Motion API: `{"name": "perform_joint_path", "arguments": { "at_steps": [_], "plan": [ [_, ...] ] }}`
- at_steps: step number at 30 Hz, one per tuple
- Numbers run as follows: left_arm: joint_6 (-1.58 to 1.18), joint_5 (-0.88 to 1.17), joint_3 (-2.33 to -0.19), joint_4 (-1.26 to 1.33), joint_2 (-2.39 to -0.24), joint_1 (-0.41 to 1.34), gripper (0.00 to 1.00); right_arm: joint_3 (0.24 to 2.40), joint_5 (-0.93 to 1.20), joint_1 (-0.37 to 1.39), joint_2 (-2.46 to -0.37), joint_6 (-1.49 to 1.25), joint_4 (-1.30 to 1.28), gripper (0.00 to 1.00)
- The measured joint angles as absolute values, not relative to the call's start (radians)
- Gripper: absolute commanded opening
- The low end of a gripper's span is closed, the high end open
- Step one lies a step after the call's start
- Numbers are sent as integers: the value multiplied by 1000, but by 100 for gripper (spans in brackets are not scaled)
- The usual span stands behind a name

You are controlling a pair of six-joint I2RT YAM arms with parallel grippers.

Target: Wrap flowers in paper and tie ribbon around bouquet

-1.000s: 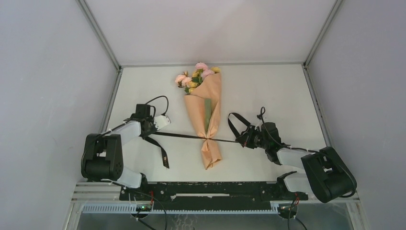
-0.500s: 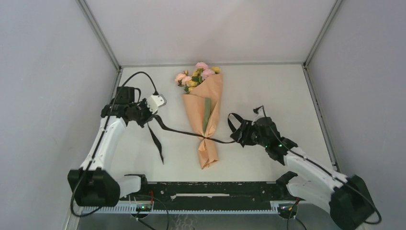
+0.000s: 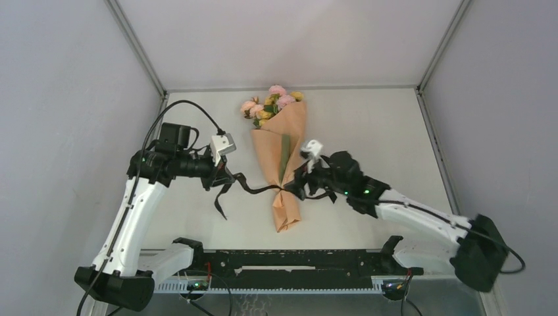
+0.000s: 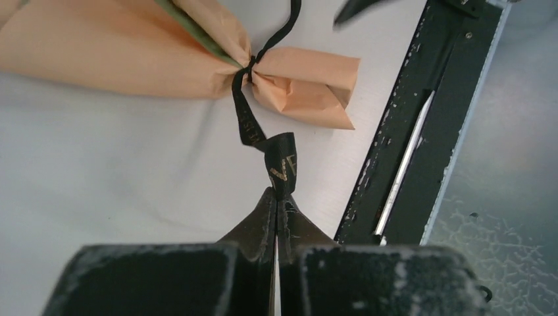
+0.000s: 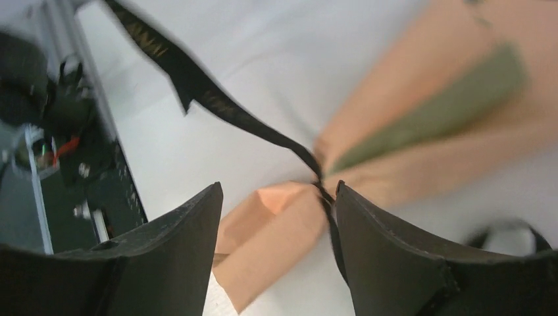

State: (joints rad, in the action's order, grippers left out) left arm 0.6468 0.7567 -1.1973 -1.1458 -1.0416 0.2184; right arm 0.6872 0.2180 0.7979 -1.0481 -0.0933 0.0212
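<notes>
The bouquet (image 3: pixel 284 155) lies mid-table, a peach paper (image 4: pixel 118 52) cone with a green strip (image 5: pixel 447 108) and pink and yellow flowers (image 3: pixel 271 104) at its far end. The black ribbon (image 3: pixel 253 189) is tied round its pinched neck (image 4: pixel 247 71). My left gripper (image 4: pixel 279 195), left of the bouquet (image 3: pixel 226 179), is shut on the ribbon's gold-lettered left end (image 4: pixel 281 161), which runs slack to the knot. My right gripper (image 5: pixel 278 191) stands open just right of the neck (image 3: pixel 301 184). The paper's tail (image 5: pixel 276 230) shows between its fingers, with the ribbon's right strand along one finger (image 5: pixel 388 243).
A black rail (image 3: pixel 283 262) runs along the table's near edge, close below the bouquet's tail; it also shows in the left wrist view (image 4: pixel 421 131). Grey walls (image 3: pixel 72 99) close in both sides and the back. A loose ribbon loop (image 3: pixel 324 195) lies under the right arm.
The right gripper has opened, let go of the ribbon and moved left to the bouquet's neck. The left arm has swung up and right, and the taut ribbon has gone slack.
</notes>
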Motion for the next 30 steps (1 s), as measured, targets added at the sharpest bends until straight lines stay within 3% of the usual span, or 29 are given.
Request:
{"name": "perform_joint_path", "arguments": {
  "at_steps": [8, 11, 12, 15, 17, 20, 21, 24, 25, 30],
  "plan": [
    [492, 770, -1254, -1157, -982, 223, 0, 831, 432, 916, -1489, 199, 230, 73],
    [459, 769, -1254, -1157, -981, 223, 0, 903, 441, 923, -1596, 231, 265, 67],
    [451, 768, -1254, -1157, -981, 223, 0, 920, 439, 924, -1625, 235, 280, 60],
    [440, 767, -1254, -1158, -981, 223, 0, 931, 427, 923, -1657, 239, 306, 21],
    [435, 765, -1254, -1162, -982, 223, 0, 931, 423, 919, -1661, 216, 315, 8],
    [435, 752, -1254, -1165, -982, 223, 0, 931, 416, 912, -1661, 180, 326, 0],
    [436, 744, -1254, -1166, -982, 223, 5, 931, 411, 910, -1661, 170, 326, 0],
    [453, 686, -1238, -1158, -977, 223, 58, 919, 386, 904, -1645, 119, 327, 0],
    [465, 656, -1214, -1148, -966, 223, 65, 911, 375, 903, -1633, 98, 326, 0],
    [498, 511, -1085, -1188, -896, 236, 66, 901, 284, 903, -1575, -43, 301, 0]
  ]
}}
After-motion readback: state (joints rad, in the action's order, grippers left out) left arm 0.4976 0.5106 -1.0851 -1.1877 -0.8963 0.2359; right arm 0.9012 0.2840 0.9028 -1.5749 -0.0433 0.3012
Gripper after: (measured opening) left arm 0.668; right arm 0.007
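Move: The right hand, fingers wide open, goes for the ribbon's span between the left fingers and the knot: about 12 cm to its left, 2 cm farther out and 6 cm lower. From this hand the knot on the wrapped bouquet is some 5 cm ahead, 6 cm left and 15 cm down; the paper's foot is 5 cm back, 4 cm left and 16 cm down. From the left hand, which grips the ribbon, that span lies about 4 cm ahead, 5 cm right and 10 cm below. Sweeping left about 12 cm and sinking some 6 cm, the open right hand swings about 25 degrees counter-clockwise towards the ribbon and pinches it shut just below the left fingers, then starts lifting and easing back right. The left hand rises 3 cm and holds the ribbon still, then opens, letting go, and drops about 6 cm while moving left. ##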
